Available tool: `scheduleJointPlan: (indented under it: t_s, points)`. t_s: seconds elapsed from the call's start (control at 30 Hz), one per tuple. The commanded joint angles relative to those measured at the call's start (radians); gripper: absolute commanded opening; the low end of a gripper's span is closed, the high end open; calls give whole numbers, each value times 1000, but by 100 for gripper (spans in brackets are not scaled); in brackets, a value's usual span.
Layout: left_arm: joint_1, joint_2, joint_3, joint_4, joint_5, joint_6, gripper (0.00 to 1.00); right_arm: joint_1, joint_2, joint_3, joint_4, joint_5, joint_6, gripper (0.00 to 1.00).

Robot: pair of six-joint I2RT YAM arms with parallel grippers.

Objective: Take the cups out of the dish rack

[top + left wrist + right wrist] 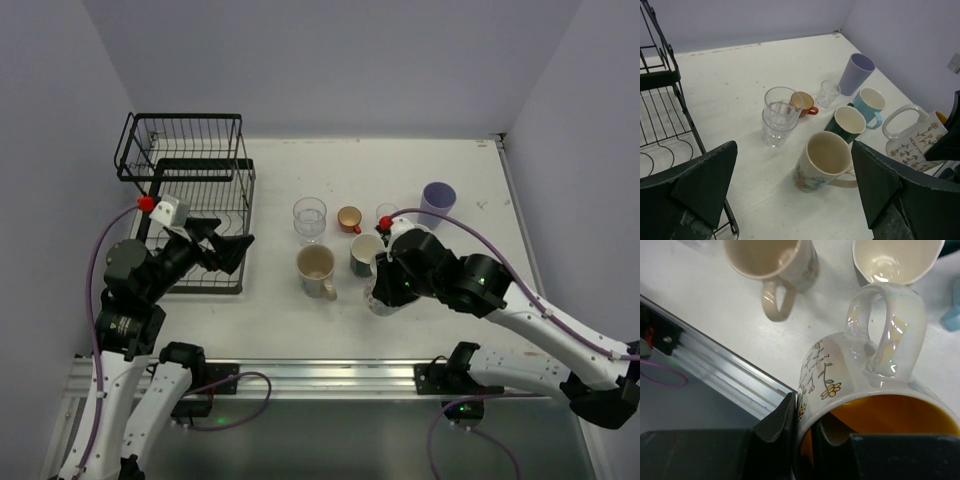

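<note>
The black wire dish rack (190,185) stands at the far left with no cup showing in it; its tray (660,135) shows in the left wrist view. My left gripper (228,246) is open and empty at the rack's right edge (790,172). My right gripper (385,285) is shut on the rim of the white flowered orange-lined mug (865,390), one finger inside and one outside, low over the table. On the table stand the cream mug (316,268), teal mug (365,252), stacked clear glasses (310,220), small orange cup (349,218), small clear glass (387,212), lavender tumbler (437,203) and light blue mug (869,102).
The metal rail (320,375) runs along the table's near edge, close below the held mug (725,375). Walls close in the table on the left, back and right. The cups stand tightly grouped mid-table.
</note>
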Motion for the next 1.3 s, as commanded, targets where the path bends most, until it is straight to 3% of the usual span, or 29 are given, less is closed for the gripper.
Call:
scheduleJointPlan:
  t_s: [0.0,0.2,0.7,0.8,1.03,1.13,1.17,1.27]
  points:
    - [-25,-34,-26,-43,-116,69,100,1,27,-34,-11,16,25,0]
    - [-37,-74,-71,-37,-202,66,100,6,153,-103,87,27,45,0]
    - [-47,-58,-169,15,-191,74,100,26,382,-177,256,90,113,0]
    - [-48,-60,-171,15,-190,74,100,38,403,-180,270,110,119,4]
    - [-48,-55,-168,15,-202,76,100,72,399,-177,272,146,119,37]
    - [-48,-48,-165,13,-207,76,100,81,344,-154,246,156,116,59]
    - [-48,-46,-163,13,-208,76,100,84,303,-140,230,156,114,72]
    - [-47,-51,-160,12,-228,72,100,90,218,-123,210,153,113,85]
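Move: My right hand holds the flowered cup by its rim; its free spot on the table lies almost straight below, about 18 cm down, 1 cm ahead and 2 cm right. At that same level the beige cup stands about 9 cm ahead and 12 cm left of this hand, the green cup 13 cm straight ahead, the blue cup 16 cm ahead and 10 cm right. From my empty left hand the spot is some 32 cm right, 3 cm back and 27 cm below. I lower the pinched flowered cup some 15 cm with my right hand, drifting slightly left and tilting about 20 degrees so the fingers point more steeply down, onto the bare table in front of the green cup. There I open wide and lift off about 3 cm. My empty left hand sinks about 7 cm beside the rack, still open. ##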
